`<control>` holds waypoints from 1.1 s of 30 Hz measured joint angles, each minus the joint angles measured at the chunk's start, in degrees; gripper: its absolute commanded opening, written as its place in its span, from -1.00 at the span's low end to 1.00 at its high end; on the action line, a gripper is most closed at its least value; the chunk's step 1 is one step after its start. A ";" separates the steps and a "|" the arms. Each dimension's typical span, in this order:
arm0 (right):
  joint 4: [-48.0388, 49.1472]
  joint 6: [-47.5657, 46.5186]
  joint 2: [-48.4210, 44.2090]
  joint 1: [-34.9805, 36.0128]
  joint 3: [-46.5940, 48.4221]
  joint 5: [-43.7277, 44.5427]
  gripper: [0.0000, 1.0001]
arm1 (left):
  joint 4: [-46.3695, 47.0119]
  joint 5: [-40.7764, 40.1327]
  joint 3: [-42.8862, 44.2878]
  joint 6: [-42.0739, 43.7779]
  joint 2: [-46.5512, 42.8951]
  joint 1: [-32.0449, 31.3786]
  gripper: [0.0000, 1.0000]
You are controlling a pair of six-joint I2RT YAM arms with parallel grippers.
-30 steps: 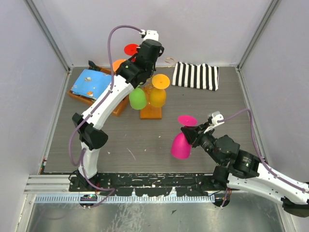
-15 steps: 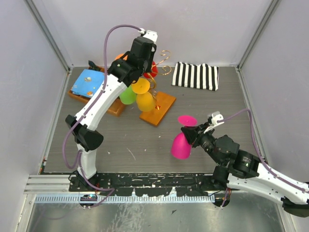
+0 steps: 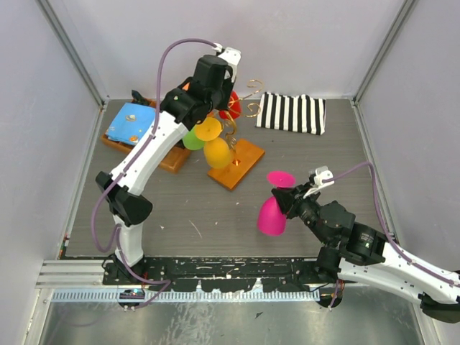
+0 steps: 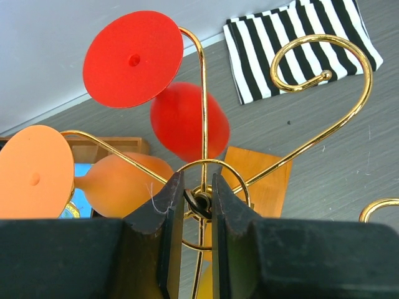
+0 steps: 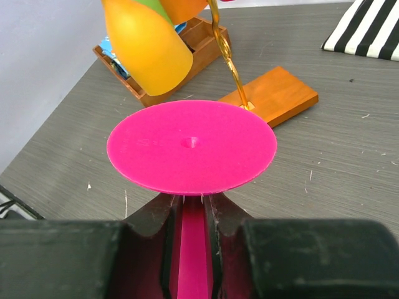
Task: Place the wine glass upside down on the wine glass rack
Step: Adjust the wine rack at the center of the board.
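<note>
The pink wine glass (image 3: 272,215) hangs base-up, and my right gripper (image 3: 289,202) is shut on its stem just under the round foot (image 5: 191,145). The wine glass rack (image 3: 241,159) stands at the back centre on its orange-brown base, turned at an angle. Its gold scroll arms (image 4: 324,75) carry red (image 4: 187,121), orange (image 4: 118,184), yellow (image 3: 218,152) and green (image 3: 192,139) glasses. My left gripper (image 4: 194,187) is above the rack, shut on the dark knob at the top of its centre post. Two curled arms at the right (image 3: 251,108) are bare.
A wooden tray with a blue cloth (image 3: 133,122) sits at the back left, close to the rack. A black-and-white striped cloth (image 3: 291,111) lies at the back right. Grey walls close in the table on three sides.
The left arm has turned the rack by its top knob: the base swung round to the right and the hanging glasses shifted. The right arm and pink glass have barely moved.
</note>
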 measured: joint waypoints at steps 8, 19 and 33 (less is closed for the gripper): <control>-0.44 -3.89 -0.15 0.00 0.07 1.16 -0.99 | 3.13 4.13 -4.66 1.18 -2.71 -0.61 -1.00; 0.39 -6.82 -1.16 0.00 0.20 3.74 -0.99 | 3.58 9.57 -6.73 4.55 -4.24 -2.84 -1.00; 6.29 -6.93 -3.69 0.00 -1.68 9.81 -0.99 | 3.45 9.16 -6.73 6.47 -4.09 -3.76 -0.81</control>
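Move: The left hand grips the top of the wine rack's post; the rack's base lies about 34 cm below, some 4 cm back and 3 cm to its right. Near that hand hang the red glass, 8 cm ahead, 2 cm right and 7 cm lower, and the yellow glass, 6 cm back, 3 cm left and 8 cm lower. From the right hand, holding the pink glass, the base is roughly 21 cm forward, 12 cm left and 25 cm down. Keeping its pinch on the top of the rack's post, the left hand draws it back and to the right, about 4 cm each way, staying almost level while turning some 15 degrees clockwise, then holds there. The right hand keeps the upside-down pink glass clasped by the stem and shifts a few centimetres right, away from the rack, dipping a touch before it rises and tips slightly upward. ##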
